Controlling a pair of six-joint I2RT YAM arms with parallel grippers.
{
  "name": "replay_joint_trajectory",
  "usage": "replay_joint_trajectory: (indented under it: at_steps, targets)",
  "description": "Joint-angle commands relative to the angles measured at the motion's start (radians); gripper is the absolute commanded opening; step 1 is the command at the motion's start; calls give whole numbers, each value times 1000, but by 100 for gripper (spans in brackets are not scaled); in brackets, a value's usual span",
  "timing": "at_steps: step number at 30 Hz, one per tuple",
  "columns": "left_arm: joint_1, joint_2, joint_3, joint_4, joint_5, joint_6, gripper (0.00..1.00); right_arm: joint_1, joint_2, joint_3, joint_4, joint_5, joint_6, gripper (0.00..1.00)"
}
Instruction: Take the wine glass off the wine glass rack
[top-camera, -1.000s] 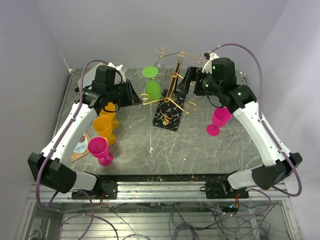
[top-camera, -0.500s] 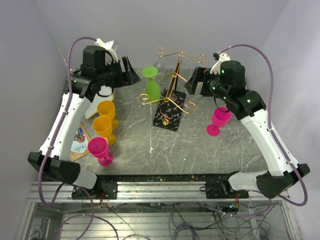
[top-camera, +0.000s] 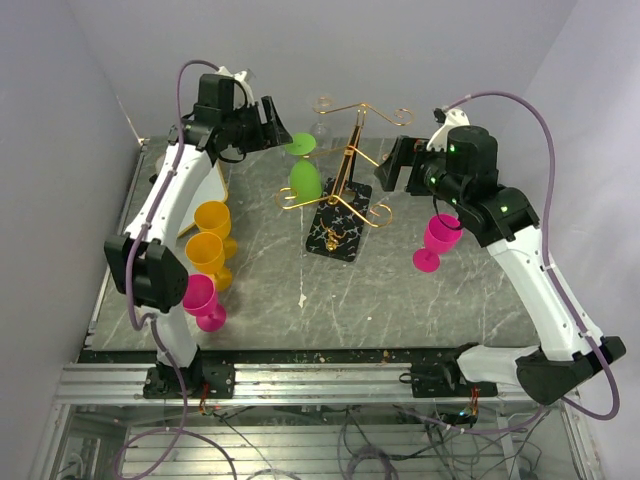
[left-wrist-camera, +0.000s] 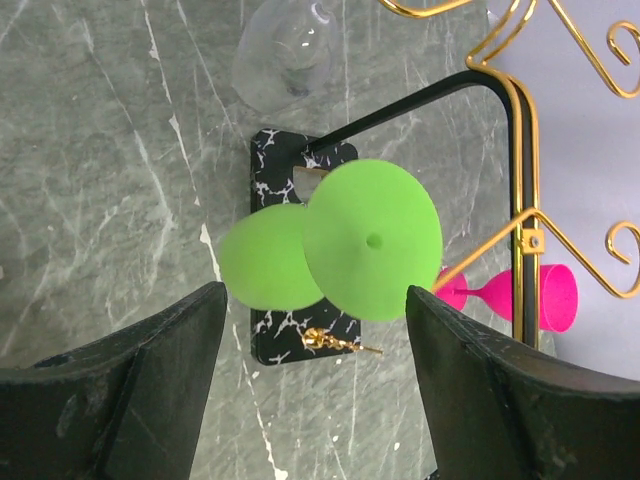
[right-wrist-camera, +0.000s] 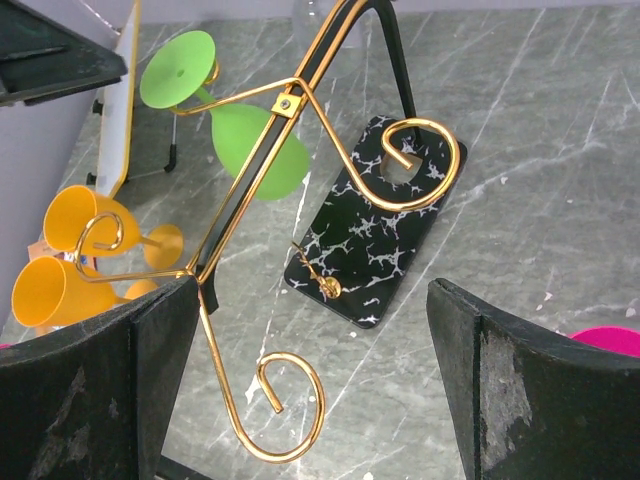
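The wine glass rack (top-camera: 348, 175) stands mid-table, gold wire hooks on a black post over a black marbled base (top-camera: 338, 232). A green wine glass (top-camera: 304, 180) hangs upside down on its left hook, foot (left-wrist-camera: 372, 240) uppermost. A clear wine glass (left-wrist-camera: 285, 50) hangs at the back. My left gripper (top-camera: 280, 130) is open, high up, just left of the green foot, which shows between its fingers (left-wrist-camera: 150, 380) without touching them. My right gripper (top-camera: 393, 165) is open on the rack's right side; a gold scroll hook (right-wrist-camera: 290, 420) lies between its fingers (right-wrist-camera: 540, 390).
Two orange glasses (top-camera: 210, 235) and a pink glass (top-camera: 200, 298) stand at the left. Another pink glass (top-camera: 437, 240) stands right of the rack under my right arm. A white board (right-wrist-camera: 118, 110) leans at the back left. Walls close in behind and on both sides.
My left gripper has opened, risen from beside the orange glasses and swung back to the green glass's foot. The right gripper has drawn slightly right, still open.
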Motion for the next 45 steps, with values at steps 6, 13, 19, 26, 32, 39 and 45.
replay_joint_trajectory:
  at_steps: [6, 13, 19, 26, 32, 39, 45]
  targets:
    - [24, 107, 23, 225, 160, -167, 69, -4, -27, -6, -2, 11, -13, 96]
    - [25, 110, -26, 274, 169, -211, 56, -4, -33, -5, -6, 12, -13, 96]
    - [25, 110, -56, 271, 185, -217, 51, -4, -30, -11, 0, 6, -9, 96]
    - [26, 101, -50, 241, 172, -200, 43, -3, -33, -14, 6, -1, -3, 96]
    - [26, 88, -59, 261, 191, -226, 30, -3, -34, -10, 1, 1, -4, 96]
    - [25, 46, -98, 307, 205, -271, 25, -4, -37, -20, 2, -2, -1, 97]
    - [35, 0, -166, 372, 218, -325, 18, -4, -44, -24, 1, 0, 1, 97]
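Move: Hanging by its foot from the rack, the green wine glass has that foot about 3 cm ahead of the left hand, 5 cm to its right and 3 cm lower. The clear glass stands about 13 cm ahead, 11 cm right and 9 cm lower; the rack's top bar is some 16 cm right, 2 cm ahead and 3 cm lower. From the right hand, the green foot lies roughly 13 cm ahead, 23 cm left and 8 cm below. Reaching about 5 cm forward, right and down to the green glass's foot, the left hand rolls its left side down while its wide-open fingers steadily close, until they pinch the foot's left edge. Keeping that pinch, it then eases up and back by a centimetre or so, its roll reaching some 15 degrees. ##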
